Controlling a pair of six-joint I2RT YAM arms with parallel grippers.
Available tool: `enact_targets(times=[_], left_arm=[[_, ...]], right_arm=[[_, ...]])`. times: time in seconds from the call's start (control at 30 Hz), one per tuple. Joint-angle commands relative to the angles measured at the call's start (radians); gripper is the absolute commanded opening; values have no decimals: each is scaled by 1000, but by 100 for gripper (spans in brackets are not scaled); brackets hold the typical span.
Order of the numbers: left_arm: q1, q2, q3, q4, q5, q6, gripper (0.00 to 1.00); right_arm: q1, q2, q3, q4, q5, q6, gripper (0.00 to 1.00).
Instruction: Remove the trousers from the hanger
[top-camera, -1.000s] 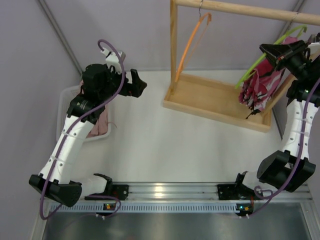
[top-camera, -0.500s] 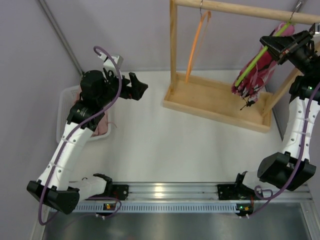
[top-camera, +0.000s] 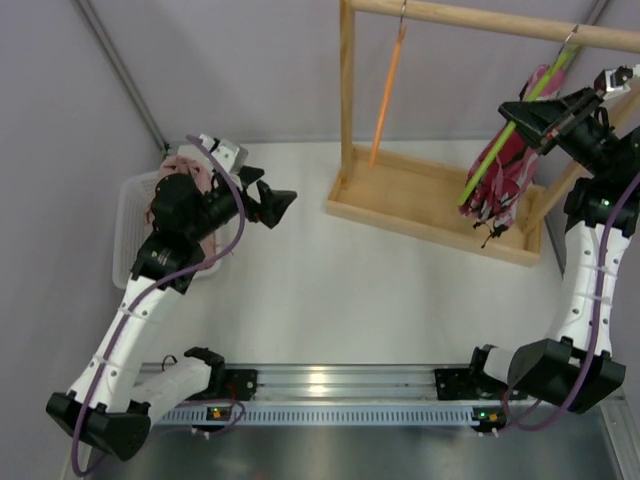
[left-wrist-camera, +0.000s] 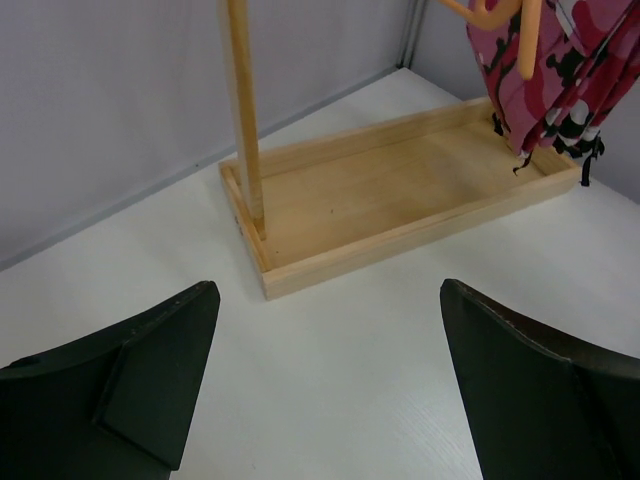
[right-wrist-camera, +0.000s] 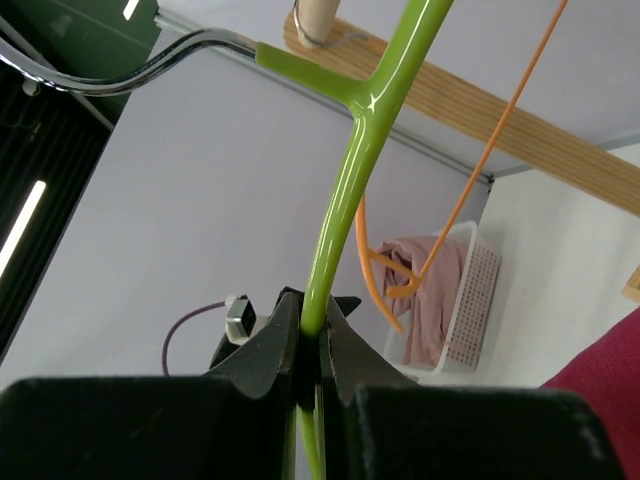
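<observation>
The bright pink trousers (top-camera: 508, 170) with white and black blotches hang bunched on the lime-green hanger (top-camera: 505, 148) at the right end of the wooden rail; its metal hook (right-wrist-camera: 150, 65) is off the rail. My right gripper (top-camera: 520, 112) is shut on the hanger's green arm (right-wrist-camera: 345, 190) just below the hook. The trousers also show in the left wrist view (left-wrist-camera: 550, 70). My left gripper (top-camera: 275, 203) is open and empty, held above the white table left of the rack, facing it.
A wooden rack with a tray base (top-camera: 430, 205) and top rail (top-camera: 480, 20) stands at the back right. A thin orange hanger (top-camera: 388, 85) hangs near its left post. A white basket (top-camera: 135, 235) with dusty-pink cloth (top-camera: 185, 165) sits at the left.
My right gripper swung the green hanger and trousers from spread sideways to hanging edge-on in front of the rail. My left arm moved only a little.
</observation>
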Motion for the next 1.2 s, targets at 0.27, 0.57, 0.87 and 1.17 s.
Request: enact_targets(times=[0.27,0.57,0.87,1.17], left_arm=[[-107,-130,-311,310,113,296,99],[-646,68,-546,862,-281,496,98],[-822,364,-489,1235,-454,548,93],[-890,631,-436,1550,-560,669,99]], right_arm=[[43,-235,-110,158,-112,-40,0],[143,-272,-83,-29,-191,-146,0],[207,-269,-41,-147,-250,-192,0],[215,-214,95,-348,-228,-209,0]])
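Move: The camouflage trousers hang from the green hanger, some 42 cm to the left gripper's right, about 3 cm ahead and level with it; the orange hanger is about 20 cm to its right, 6 cm ahead and 11 cm higher. From the right gripper, which holds the green hanger, the left gripper is about 41 cm left, 2 cm back and 13 cm lower. The rail is some 9 cm ahead of the right gripper and 13 cm above it. Bring the left gripper back and down, then sweep it right, about 25 cm across in all and 15 cm lower, towards the trousers, fingers wide open and turning clockwise to point more to the right. Meanwhile keep the right fingers shut on the green hanger and carry it some 12 cm back and 9 cm left, away from the rail, turning about 25 degrees counter-clockwise. ##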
